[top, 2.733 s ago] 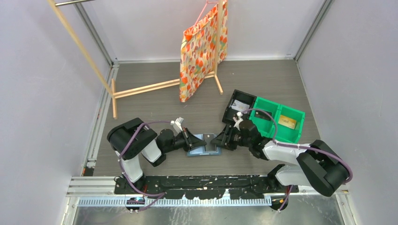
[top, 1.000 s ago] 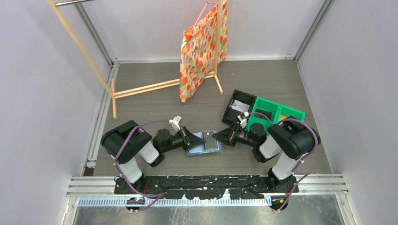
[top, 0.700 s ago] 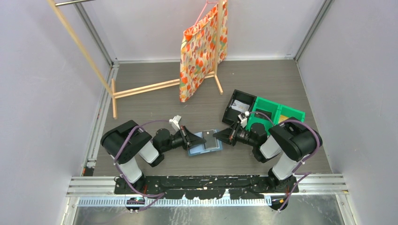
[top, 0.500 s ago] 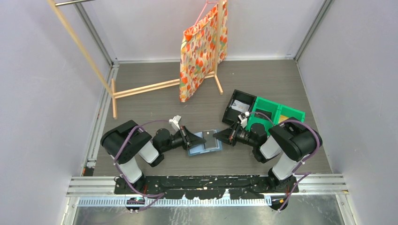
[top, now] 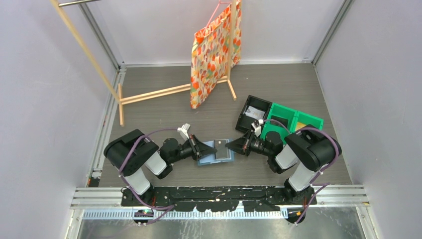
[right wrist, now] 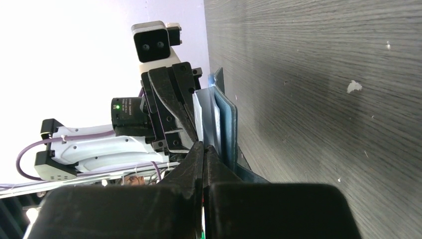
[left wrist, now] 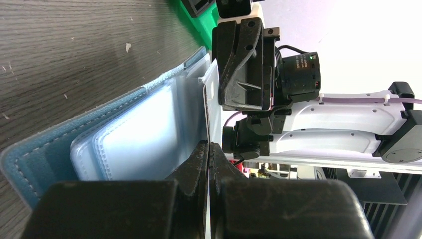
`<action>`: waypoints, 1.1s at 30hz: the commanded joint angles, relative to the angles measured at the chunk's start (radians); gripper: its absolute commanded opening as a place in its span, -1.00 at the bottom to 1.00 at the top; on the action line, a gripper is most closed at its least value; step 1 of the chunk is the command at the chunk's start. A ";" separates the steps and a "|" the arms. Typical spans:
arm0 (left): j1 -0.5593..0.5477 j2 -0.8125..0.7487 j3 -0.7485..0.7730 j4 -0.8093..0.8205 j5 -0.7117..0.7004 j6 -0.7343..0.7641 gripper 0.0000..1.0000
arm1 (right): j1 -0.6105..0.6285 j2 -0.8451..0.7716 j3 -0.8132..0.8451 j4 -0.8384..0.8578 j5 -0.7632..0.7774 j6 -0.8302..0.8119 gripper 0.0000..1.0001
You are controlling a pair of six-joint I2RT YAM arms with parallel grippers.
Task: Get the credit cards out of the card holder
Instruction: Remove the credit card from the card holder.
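The teal-blue card holder is held open above the table between the two arms. One translucent sleeve leaf stands up on edge from it. My left gripper is shut on the near end of that leaf. My right gripper faces it from the other side and is shut on a thin edge at the leaf's far end. From above, a dark credit card shows there between the two grippers. Whether the right jaws pinch the card alone or the sleeve too is hidden.
A black bin holding a whitish card and a green bin with a tan card stand just behind the right arm. A wooden rack with a patterned bag stands at the back.
The right gripper's jaws have closed on the edge at the leaf's far end. The left arm has risen slightly, still gripping the leaf.
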 commanded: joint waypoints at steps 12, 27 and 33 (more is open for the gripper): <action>0.019 -0.028 -0.065 0.027 0.013 0.029 -0.99 | -0.028 -0.028 0.001 0.065 0.057 0.000 -0.99; 0.044 -0.046 -0.043 0.027 0.041 0.014 -0.99 | -0.028 0.085 -0.026 0.063 -0.011 -0.093 0.21; 0.051 -0.064 -0.044 0.026 0.049 0.006 -0.99 | -0.028 0.122 0.008 0.066 -0.052 -0.095 0.29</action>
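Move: The grey card, still in its sleeve page, lies about 3 cm to the left of my right hand, 1 cm back and about level with the fingers. From my left hand it is some 3 cm to the right and straight level. The blue card holder's body sits 5 cm left of my right hand, 3 cm back and 2 cm lower; the black tray is 13 cm ahead of that hand, 10 cm to its right and 4 cm down. With my left fingers still pinching the sleeve page, I draw it down, left and a little back, about 2.5 cm, then creep forward and up a centimetre. My right hand, closed at the page's right edge, tugs forward and slightly right about 1.5 cm, comes off it, then opens well over half while sinking some 3 cm and drawing back, ending gaping at the holder's right edge. ##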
